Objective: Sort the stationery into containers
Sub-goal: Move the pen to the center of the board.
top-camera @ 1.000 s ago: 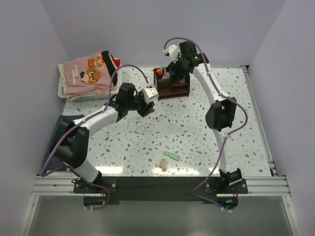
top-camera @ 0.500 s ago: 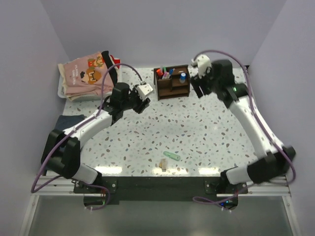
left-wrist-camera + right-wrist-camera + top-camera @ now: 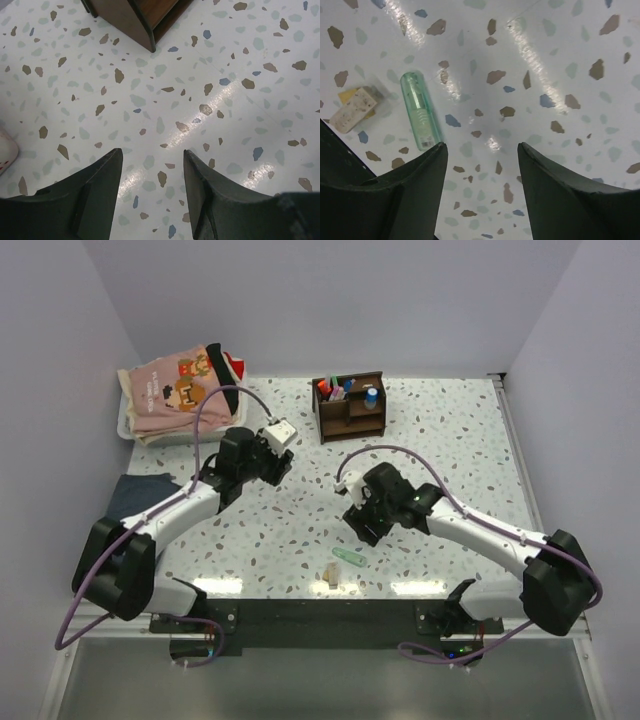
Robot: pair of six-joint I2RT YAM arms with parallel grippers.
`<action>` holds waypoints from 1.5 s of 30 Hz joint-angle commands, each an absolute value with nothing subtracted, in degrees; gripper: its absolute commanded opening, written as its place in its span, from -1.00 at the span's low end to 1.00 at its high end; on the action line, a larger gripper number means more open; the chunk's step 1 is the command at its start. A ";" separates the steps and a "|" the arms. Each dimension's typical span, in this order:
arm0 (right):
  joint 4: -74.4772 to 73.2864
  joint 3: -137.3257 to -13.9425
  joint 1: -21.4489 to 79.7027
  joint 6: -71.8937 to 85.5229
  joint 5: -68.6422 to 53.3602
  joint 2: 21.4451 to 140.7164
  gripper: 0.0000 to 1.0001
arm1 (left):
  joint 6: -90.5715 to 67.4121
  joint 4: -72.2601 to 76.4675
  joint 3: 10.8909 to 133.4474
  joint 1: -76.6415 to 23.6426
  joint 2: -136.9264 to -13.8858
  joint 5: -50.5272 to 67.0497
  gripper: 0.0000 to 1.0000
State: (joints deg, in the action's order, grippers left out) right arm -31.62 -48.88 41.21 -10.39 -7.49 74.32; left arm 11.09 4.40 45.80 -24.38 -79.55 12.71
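Observation:
The dark brown wooden organizer (image 3: 350,408) stands at the back middle of the table, with several pens upright in its compartments; its corner shows in the left wrist view (image 3: 145,20). A mint green marker (image 3: 349,558) lies near the front edge, also in the right wrist view (image 3: 421,111). A small beige piece (image 3: 331,577) lies beside it, seen in the right wrist view (image 3: 353,108) too. My right gripper (image 3: 358,521) is open and empty just above and behind the marker (image 3: 481,147). My left gripper (image 3: 281,462) is open and empty over bare table, left of the organizer (image 3: 152,152).
A white tray (image 3: 128,425) with folded pink clothes sits at the back left. A dark blue cloth (image 3: 135,492) lies at the left edge. Purple walls close in the sides and back. The terrazzo table runs wide between the arms.
My right arm swung from the organizer at the back down to the front middle, above the mint marker. My left gripper drew back left, away from the organizer.

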 commanded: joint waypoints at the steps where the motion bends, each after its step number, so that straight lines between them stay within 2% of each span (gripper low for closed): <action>1: -25.32 -46.67 49.03 1.21 -0.18 71.63 0.19 | 8.09 10.46 43.43 -23.82 -76.47 8.09 0.14; 11: -24.70 -45.18 54.14 8.35 1.67 75.93 0.16 | 6.68 10.99 40.61 -23.38 -73.30 6.94 0.14; 31: -28.04 -45.44 56.95 15.99 1.93 82.97 0.06 | 5.18 14.15 39.55 -22.68 -72.95 6.68 0.15; 35: -27.86 -45.35 57.04 16.79 3.34 84.55 -0.06 | 5.10 14.68 39.11 -22.41 -73.04 6.68 0.15; 36: -27.60 -45.26 56.95 16.87 3.60 85.07 -0.24 | 5.10 14.85 39.11 -22.33 -73.12 6.85 0.15; 38: -26.90 -44.91 56.95 17.05 5.27 85.43 -0.40 | 4.75 15.29 39.02 -22.24 -73.48 7.03 0.15; 41: -26.19 -44.82 56.87 17.14 6.51 86.04 -0.35 | 4.31 15.99 39.11 -22.15 -73.74 7.38 0.15; 45: -26.10 -46.05 55.99 15.82 8.25 86.22 -0.46 | 4.04 16.52 39.64 -21.89 -74.09 7.73 0.15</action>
State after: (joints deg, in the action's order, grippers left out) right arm -27.44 -45.30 56.73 16.08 3.33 84.82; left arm 5.26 12.10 39.18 -22.61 -74.46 7.11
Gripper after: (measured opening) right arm 0.331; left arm 0.575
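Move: Behind and to the left of the right hand, the green pen lies flat on the board, about 5 cm back, 5 cm left and 7 cm below. The eraser is some 4 cm back and 4 cm left of the pen. The brown shelf stands far out, about 31 cm ahead of the right hand and 3 cm left. From the left hand the pen is roughly 17 cm back, 16 cm right and 12 cm down. Reaching back and left nearly level at first, the open right hand then sinks towards the green pen, ending some 6 cm farther back, 6 cm lower and 3 cm left. The wrist turns about 15 degrees clockwise and tips steeper on the way; the fingers then close and pinch the pen near its right-hand end. The empty left hand drifts about 2.5 cm left. ##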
